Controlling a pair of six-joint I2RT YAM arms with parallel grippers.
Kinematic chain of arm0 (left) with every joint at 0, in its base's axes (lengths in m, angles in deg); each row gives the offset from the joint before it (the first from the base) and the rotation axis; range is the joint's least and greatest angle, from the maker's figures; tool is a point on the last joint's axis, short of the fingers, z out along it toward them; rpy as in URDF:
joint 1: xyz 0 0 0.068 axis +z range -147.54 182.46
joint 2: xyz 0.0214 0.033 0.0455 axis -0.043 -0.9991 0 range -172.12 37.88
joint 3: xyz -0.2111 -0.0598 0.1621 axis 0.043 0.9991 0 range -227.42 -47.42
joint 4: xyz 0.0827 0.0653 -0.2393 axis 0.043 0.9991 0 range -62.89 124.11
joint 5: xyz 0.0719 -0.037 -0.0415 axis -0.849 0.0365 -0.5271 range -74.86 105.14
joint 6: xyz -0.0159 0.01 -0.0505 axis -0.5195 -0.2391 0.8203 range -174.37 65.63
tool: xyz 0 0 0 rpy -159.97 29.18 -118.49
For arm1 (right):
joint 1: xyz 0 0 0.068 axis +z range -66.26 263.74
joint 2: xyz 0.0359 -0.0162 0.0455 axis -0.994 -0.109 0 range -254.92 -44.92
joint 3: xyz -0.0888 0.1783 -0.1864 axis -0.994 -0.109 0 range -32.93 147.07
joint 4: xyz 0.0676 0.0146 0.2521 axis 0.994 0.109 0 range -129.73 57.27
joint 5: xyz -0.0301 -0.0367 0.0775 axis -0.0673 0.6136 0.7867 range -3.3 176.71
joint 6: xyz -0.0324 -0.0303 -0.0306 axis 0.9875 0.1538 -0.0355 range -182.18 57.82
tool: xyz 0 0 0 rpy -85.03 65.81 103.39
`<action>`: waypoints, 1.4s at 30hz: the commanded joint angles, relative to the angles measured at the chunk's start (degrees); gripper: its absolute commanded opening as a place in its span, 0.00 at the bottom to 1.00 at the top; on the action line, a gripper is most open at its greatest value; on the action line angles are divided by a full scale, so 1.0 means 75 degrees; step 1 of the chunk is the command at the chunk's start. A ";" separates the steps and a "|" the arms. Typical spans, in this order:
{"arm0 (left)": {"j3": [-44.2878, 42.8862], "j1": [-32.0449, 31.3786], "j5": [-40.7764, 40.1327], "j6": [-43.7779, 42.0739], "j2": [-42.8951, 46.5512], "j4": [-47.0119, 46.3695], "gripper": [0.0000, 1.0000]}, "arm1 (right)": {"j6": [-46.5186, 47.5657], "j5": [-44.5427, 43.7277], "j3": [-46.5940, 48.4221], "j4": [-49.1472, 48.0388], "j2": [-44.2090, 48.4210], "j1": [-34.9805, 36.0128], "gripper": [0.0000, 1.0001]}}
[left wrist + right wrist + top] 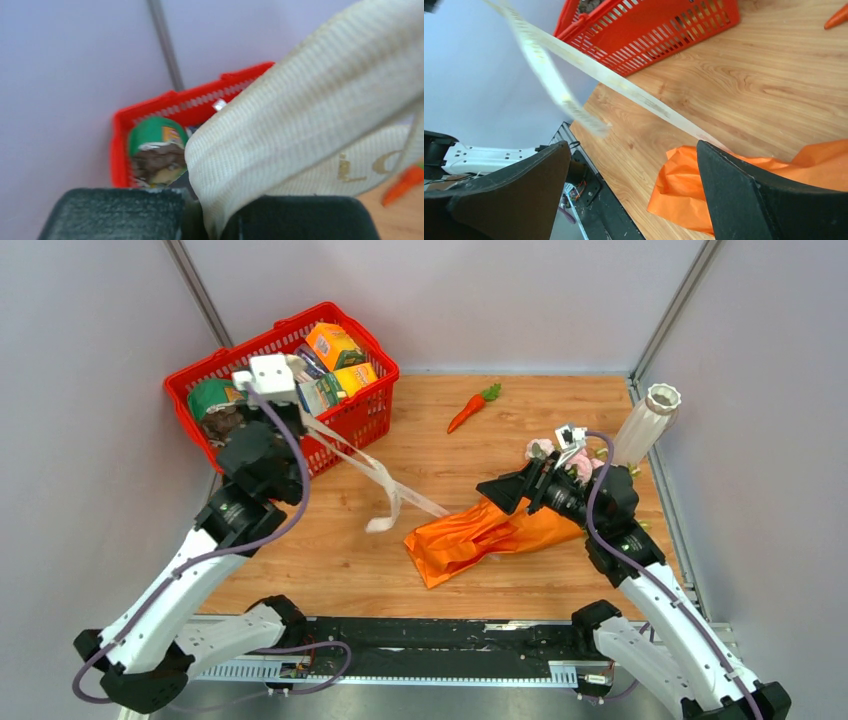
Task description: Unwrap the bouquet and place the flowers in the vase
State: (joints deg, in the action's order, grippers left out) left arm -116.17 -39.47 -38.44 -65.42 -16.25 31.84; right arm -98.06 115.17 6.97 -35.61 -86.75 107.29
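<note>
The bouquet lies on the table, its orange wrapping paper spread toward the front. Pink flowers show behind my right arm. A cream ribbon stretches from the wrap up to my left gripper, which is shut on it beside the basket. One loose ribbon end hangs down to the table. My right gripper stands open well above the wrap, nothing between its fingers. The white ribbed vase stands upright at the right edge.
A red basket full of grocery packs sits at the back left. A toy carrot lies at the back middle. Grey walls close in on three sides.
</note>
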 commanded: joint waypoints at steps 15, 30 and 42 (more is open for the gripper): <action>-0.1651 0.0832 -0.1506 -0.4100 0.0585 -0.0671 0.00 | 0.0038 -0.0221 -0.0292 0.0083 -0.0025 0.0012 1.00; 0.3434 0.2367 -0.0847 0.3075 0.2142 0.0892 0.00 | 0.0272 -0.0269 -0.0527 0.0283 0.0186 0.0012 1.00; 0.4608 0.3259 -0.0285 0.7845 0.1803 0.3901 0.00 | 0.0201 -0.0339 -0.0703 0.0423 -0.0166 0.0012 1.00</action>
State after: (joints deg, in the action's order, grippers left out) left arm -83.32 -16.02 -40.58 -23.80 -2.17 51.56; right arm -96.99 113.27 1.92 -32.53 -88.08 107.29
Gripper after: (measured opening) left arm 0.007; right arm 0.998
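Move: The left hand, shut on the ribbon, is bound for the bare table in front of the basket, a spot roughly 6 cm back, 3 cm left and 43 cm below. The red basket stands some 20 cm ahead, 7 cm left and 33 cm below; the orange wrap lies about 35 cm to its right and 6 cm back, 42 cm down. From the open right hand that wrap is nearly straight underneath, about 26 cm down, with the flowers 16 cm ahead and 19 cm right. Leftward, up and back first, the left hand sweeps the pinched ribbon away from the wrap, then swings forward and plunges some 35 cm from its peak towards the table before the basket, easing back and left as it turns about 30 degrees counter-clockwise and rolls its left side down. Its fingers stay shut. The right hand, still wide open, sinks about 6 cm towards the wrap. ##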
